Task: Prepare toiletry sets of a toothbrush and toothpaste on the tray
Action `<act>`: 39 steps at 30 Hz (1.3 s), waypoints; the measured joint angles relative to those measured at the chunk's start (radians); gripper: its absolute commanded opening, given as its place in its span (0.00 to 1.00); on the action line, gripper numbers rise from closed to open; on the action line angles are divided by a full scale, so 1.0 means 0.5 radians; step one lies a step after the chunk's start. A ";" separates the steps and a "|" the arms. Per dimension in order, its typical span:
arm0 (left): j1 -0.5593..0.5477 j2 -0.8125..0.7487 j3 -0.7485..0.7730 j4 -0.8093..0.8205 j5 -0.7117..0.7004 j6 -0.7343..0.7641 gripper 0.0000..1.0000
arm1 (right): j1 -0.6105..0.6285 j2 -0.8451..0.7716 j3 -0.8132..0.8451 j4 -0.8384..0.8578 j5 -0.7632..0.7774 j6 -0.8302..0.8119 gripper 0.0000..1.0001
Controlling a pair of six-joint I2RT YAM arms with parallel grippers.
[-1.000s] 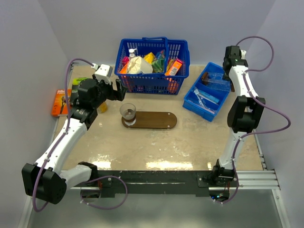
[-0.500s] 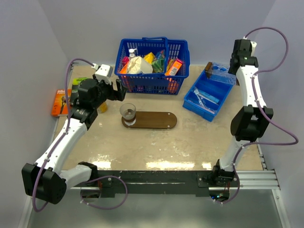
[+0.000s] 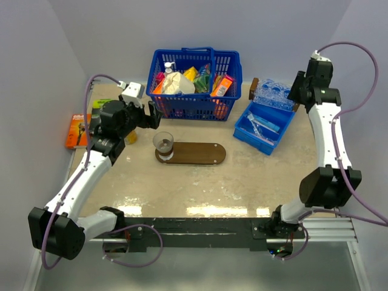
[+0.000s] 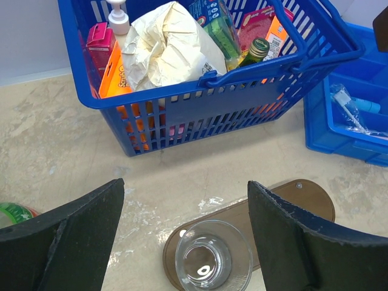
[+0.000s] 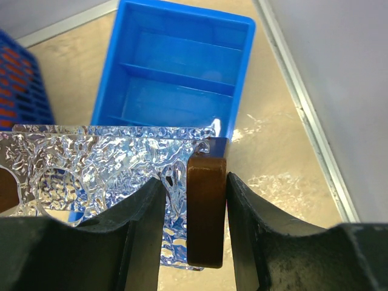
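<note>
The tray (image 3: 200, 154), a dark brown oval board, lies mid-table with a clear glass cup (image 3: 163, 143) on its left end. My left gripper (image 3: 153, 115) hangs open above that end; the left wrist view shows the cup (image 4: 212, 262) and tray (image 4: 306, 197) below its spread fingers. My right gripper (image 3: 295, 98) is shut on the brown wooden end block (image 5: 206, 212) of a clear textured plate (image 3: 271, 94), held above the blue bin (image 3: 245, 129). A thin pale toothbrush (image 4: 347, 108) and a blue tube (image 4: 367, 104) lie in the bin.
A blue basket (image 3: 182, 104) full of groceries stands at the back, just behind the tray. An orange box (image 3: 77, 130) lies at the left table edge. A metal rail (image 5: 309, 121) marks the right edge beside the bin.
My right arm has swung up and to the right, lifting the clear plate off the back of the blue bin. The left arm has not moved.
</note>
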 measured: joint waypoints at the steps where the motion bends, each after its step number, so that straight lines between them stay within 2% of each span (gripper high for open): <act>1: 0.000 0.004 0.000 0.000 0.000 0.000 0.87 | 0.000 -0.037 -0.026 0.002 -0.037 0.003 0.00; 8: -0.001 0.031 0.000 -0.001 -0.002 0.001 0.86 | 0.050 -0.315 -0.327 0.127 -0.378 0.098 0.00; 17: -0.003 0.031 0.000 -0.001 -0.079 0.017 0.86 | 0.520 -0.359 -0.455 0.140 -0.514 0.173 0.00; 32: -0.005 -0.004 -0.049 0.002 -0.159 0.024 0.86 | 0.913 -0.361 -0.668 0.100 -0.507 0.340 0.00; 39: -0.005 -0.005 -0.054 0.002 -0.184 0.037 0.86 | 1.053 -0.409 -0.922 0.184 -0.462 0.536 0.00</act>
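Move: The right hand already holds the clear rack by its right wooden end block; the brown wooden tray it is bound for lies about 39 cm to its left, 11 cm nearer the base and some 20 cm below. The glass cup on the tray's left end is roughly 49 cm left and 10 cm back. The blue bin is about 7 cm left and 4 cm ahead, the shopping basket 37 cm left and 14 cm ahead. From the idle left hand, the tray sits about 14 cm right, 4 cm back. Keeping its pinch on the rack's right end block, the right hand carries the rack left across the blue bin to the tray, about 25 cm left and 10 cm back. It travels roughly level at first, then sinks about 9 cm, turning some 30 degrees counter-clockwise while its left side rises and the fingers tip farther down. ##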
